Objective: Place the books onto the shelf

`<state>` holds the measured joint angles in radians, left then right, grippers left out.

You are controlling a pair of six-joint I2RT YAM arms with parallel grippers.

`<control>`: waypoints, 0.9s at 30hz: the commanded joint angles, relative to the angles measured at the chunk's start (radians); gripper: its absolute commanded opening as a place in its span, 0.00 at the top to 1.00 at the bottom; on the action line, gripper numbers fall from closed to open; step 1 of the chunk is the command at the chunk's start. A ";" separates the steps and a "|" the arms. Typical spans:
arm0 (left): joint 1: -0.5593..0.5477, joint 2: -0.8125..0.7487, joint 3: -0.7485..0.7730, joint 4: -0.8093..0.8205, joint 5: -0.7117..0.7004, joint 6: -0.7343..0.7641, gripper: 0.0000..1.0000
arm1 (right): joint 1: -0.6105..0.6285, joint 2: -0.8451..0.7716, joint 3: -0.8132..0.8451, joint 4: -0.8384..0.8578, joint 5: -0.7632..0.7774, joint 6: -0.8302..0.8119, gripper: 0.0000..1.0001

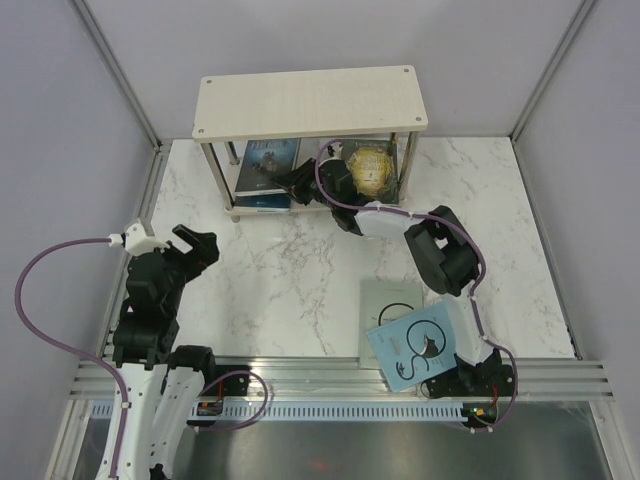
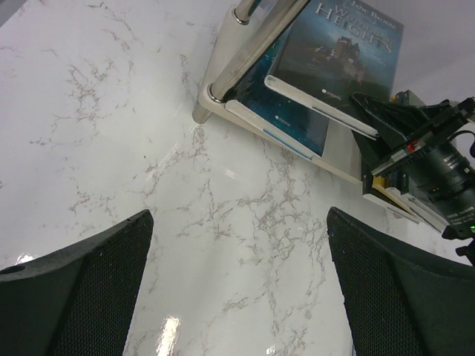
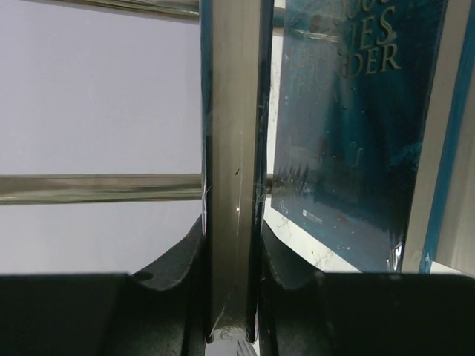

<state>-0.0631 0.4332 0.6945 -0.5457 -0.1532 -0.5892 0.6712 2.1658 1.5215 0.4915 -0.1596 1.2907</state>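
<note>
The shelf (image 1: 310,100) stands at the back of the table. Its lower board carries a dark blue book (image 1: 268,158) on a teal book (image 1: 262,201), and a dark green book (image 1: 372,170) on the right. My right gripper (image 1: 298,180) reaches in under the top board. It is shut on the dark blue book (image 3: 356,133), seen edge-on. A grey book (image 1: 390,300) and a pale blue cat book (image 1: 412,345) lie by the right arm's base. My left gripper (image 2: 241,282) hangs open over bare marble, left of the shelf.
A silver shelf leg (image 2: 245,44) and the lower board's corner (image 2: 215,104) are just ahead of the left gripper. The right arm's purple cable (image 1: 335,195) loops in front of the shelf. Grey walls close in the table's sides and back.
</note>
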 commanded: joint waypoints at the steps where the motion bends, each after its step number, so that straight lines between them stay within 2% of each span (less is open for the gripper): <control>1: 0.003 0.004 0.022 0.018 0.010 0.045 0.00 | 0.025 0.023 0.092 0.160 -0.003 0.042 1.00; 7: 0.005 0.002 0.020 0.020 0.015 0.045 0.00 | 0.033 0.051 0.132 0.099 0.009 0.050 1.00; 8: 0.005 0.006 0.022 0.018 0.020 0.046 0.00 | 0.033 0.057 0.143 0.066 0.006 0.047 0.96; 10: 0.005 0.004 0.020 0.020 0.021 0.046 0.00 | 0.033 0.072 0.169 0.045 -0.011 0.047 0.82; 11: 0.005 0.007 0.020 0.020 0.020 0.046 0.00 | 0.033 0.077 0.173 0.029 -0.014 0.048 0.62; 14: 0.005 0.007 0.020 0.020 0.023 0.051 0.00 | 0.033 0.069 0.174 -0.025 -0.017 0.044 0.44; 23: 0.006 0.004 0.019 0.018 0.023 0.051 0.00 | 0.025 0.022 0.215 -0.379 -0.030 -0.030 0.32; 27: 0.008 0.004 0.016 0.016 0.026 0.051 0.01 | 0.025 0.013 0.217 -0.473 -0.034 -0.070 0.32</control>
<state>-0.0620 0.4358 0.6945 -0.5457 -0.1284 -0.5819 0.6964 2.2456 1.6993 0.1276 -0.1780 1.2758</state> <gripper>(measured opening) 0.994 0.680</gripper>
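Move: The teal book lying on the left end of the shelf, where the castle-cover book is being taken, has its middle about 4 cm ahead of the right hand, 4 cm to its left and 6 cm below. The green-and-gold book on the right-hand stack lies some 20 cm to the right and 4 cm ahead, about 4 cm lower. For the idle left hand, the teal book is roughly 24 cm ahead, 16 cm to the right and 12 cm down. The castle-cover book, still pinched by its near right part, is lowered by the right hand about 4 cm and some 2 cm left onto the teal book. The fingers then open and let go as the hand rises a little, and it sinks again by 2–3 cm with the wrist rolling and tipping down some 15 degrees, the parted fingers still around the book's near right corner. ##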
